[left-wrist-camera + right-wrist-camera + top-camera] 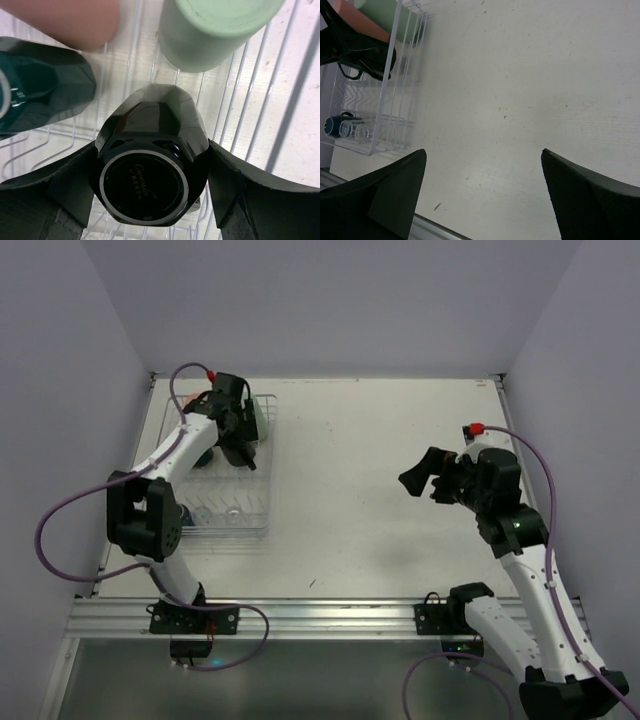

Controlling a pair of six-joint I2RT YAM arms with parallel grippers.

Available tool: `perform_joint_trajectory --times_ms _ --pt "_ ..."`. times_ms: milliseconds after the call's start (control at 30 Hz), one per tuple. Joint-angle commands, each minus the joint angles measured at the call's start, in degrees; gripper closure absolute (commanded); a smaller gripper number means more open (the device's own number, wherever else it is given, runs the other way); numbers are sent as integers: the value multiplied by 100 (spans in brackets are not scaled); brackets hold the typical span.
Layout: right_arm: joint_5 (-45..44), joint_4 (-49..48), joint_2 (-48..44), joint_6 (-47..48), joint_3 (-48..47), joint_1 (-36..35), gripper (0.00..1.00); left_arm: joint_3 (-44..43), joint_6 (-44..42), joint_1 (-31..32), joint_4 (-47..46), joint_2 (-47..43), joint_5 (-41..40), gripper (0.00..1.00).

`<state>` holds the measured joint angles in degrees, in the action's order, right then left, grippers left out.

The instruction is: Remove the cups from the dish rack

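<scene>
The dish rack (250, 502) of white wire stands at the table's left side. My left gripper (152, 150) is down inside it, shut on a black cup (150, 120) that stands upside down, its round base toward the camera and a finger against each side. Around it in the rack are a mint-green cup (210, 35), a salmon-pink cup (70, 20) and a dark teal cup (45, 85). Two clear glasses (357, 132) and another dark cup (335, 124) lie at the rack's near end. My right gripper (425, 485) hovers open over bare table, holding nothing.
The rack's wire wall (385, 100) rises between the cups and the table's middle. White walls close in the table at the back and both sides. A metal rail (320, 615) runs along the near edge.
</scene>
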<state>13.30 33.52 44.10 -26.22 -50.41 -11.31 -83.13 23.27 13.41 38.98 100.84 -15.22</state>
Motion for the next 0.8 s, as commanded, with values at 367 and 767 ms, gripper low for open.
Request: perform_joint_trajectory --times_ms 367,767 --pt "1955 -1847 1012 -796 -197 -20 1 -943 -235 65 -72 -2478 992 100" --pt "3969 -4730 2436 -4626 58 -55 1 2010 -200 223 -3132 -4546 4693 100"
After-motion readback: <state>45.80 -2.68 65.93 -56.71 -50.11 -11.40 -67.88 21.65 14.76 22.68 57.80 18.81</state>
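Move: The left hand already grips the black cup, its middle about 2 cm ahead of and 3 cm below the hand; the open right gripper it heads for is some 40 cm to its right, 17 cm nearer the base and 12 cm higher. A little below the left hand, the green cup sits about 9 cm ahead and 4 cm right, the pink cup 9 cm ahead and 8 cm left, the teal cup 2 cm ahead and 10 cm left. From the right hand the black cup lies about 19 cm ahead, 40 cm left and 15 cm lower. Keeping its grip, the left hand carries the black cup quickly and almost straight up out of the rack by over 20 cm, then draws it back about 12 cm and right about 8 cm, swinging the fingers up from pointing down until the cup's mouth faces the right gripper. The right hand, empty and wide open, comes to meet it, going about 10 cm left with a little rise and forward reach and rolling some 40 degrees so its left side rises, but it does not touch the cup. ##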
